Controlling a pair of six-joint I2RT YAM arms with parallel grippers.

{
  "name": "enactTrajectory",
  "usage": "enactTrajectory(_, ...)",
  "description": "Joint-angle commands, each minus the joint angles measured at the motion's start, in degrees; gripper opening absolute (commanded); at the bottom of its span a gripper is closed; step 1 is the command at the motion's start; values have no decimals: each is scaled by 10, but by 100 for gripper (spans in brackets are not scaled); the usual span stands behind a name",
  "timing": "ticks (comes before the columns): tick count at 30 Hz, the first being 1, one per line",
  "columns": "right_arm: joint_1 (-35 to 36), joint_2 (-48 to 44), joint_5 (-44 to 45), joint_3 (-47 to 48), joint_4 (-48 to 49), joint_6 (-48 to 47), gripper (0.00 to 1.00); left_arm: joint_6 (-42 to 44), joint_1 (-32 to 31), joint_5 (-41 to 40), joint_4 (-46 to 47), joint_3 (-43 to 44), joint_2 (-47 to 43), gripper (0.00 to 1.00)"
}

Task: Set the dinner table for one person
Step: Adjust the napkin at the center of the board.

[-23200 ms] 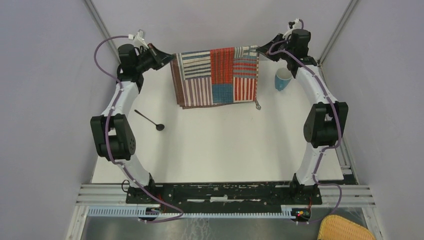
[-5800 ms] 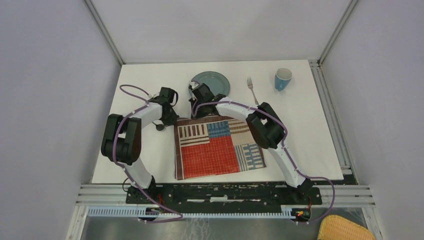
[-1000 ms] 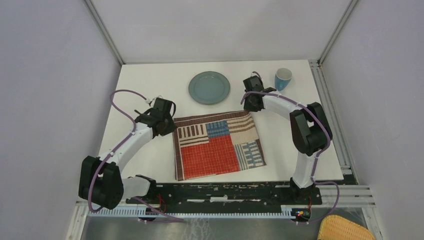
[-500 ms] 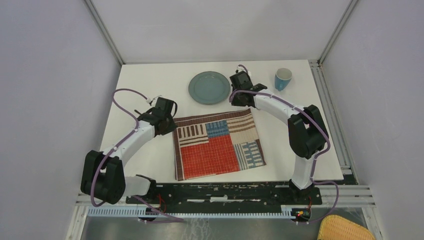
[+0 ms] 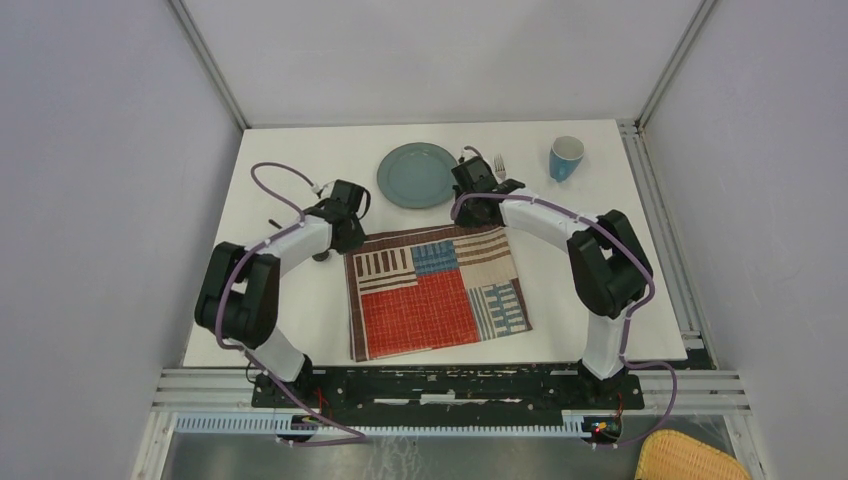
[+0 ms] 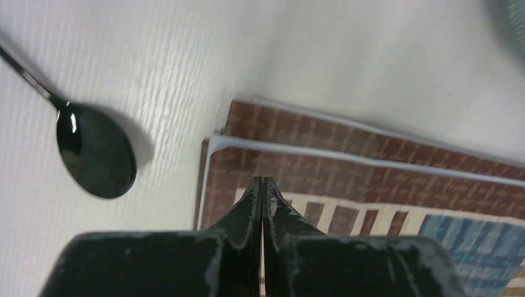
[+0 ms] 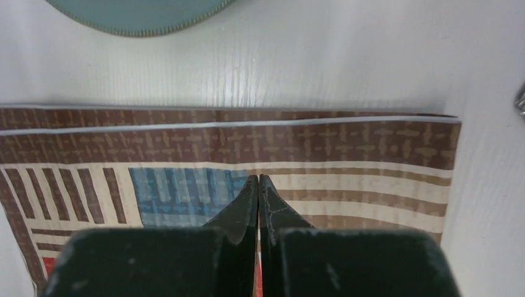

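The dinner table carries a folded striped patchwork placemat in front of the arms. Behind it lie a teal plate and a fork, and a blue cup stands at the far right. A black spoon lies left of the mat's far-left corner. My left gripper is shut and empty over that corner. My right gripper is shut and empty above the mat's far edge, between plate and fork.
Metal rails run along the near edge, with both arm bases on them. Grey walls close in the left, right and back. A yellow woven thing sits off the table at the near right. The plate's rim shows beyond the mat.
My right gripper has swung left from beside the cup to between plate and fork, uncovering the fork. My left arm has folded inward, bringing its gripper up to the mat's far-left corner.
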Motion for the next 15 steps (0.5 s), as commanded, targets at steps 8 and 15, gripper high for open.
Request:
enactTrajectory(8,48,-19,-61,-34,43,0,0,32,11,-43,43,108,55,2)
enactTrajectory(15,89,-15,-80,-21,53,2,0,30,31,-35,52,110,88,2)
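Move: For the left hand, the napkin's far-left corner lies about 4 cm ahead, 3 cm left and 3 cm below; the spoon's bowl is some 8 cm left and 1 cm ahead, the plate 20 cm ahead and 13 cm right. For the right hand, the napkin's blue patch lies about 5 cm back, 4 cm left and 6 cm down; the plate is 15 cm ahead and 8 cm left, the fork 12 cm ahead and 11 cm right. The left hand runs forward about 6 cm with shut fingers, rising a little and dipping again at the end, its tips swinging slightly outward as it passes over the napkin's far-left edge. The right hand, also kept shut, goes the other way, about 5 cm back and 5 cm left over the blue patch, sinking some 2 cm early on and turning about 10 degrees counter-clockwise. ##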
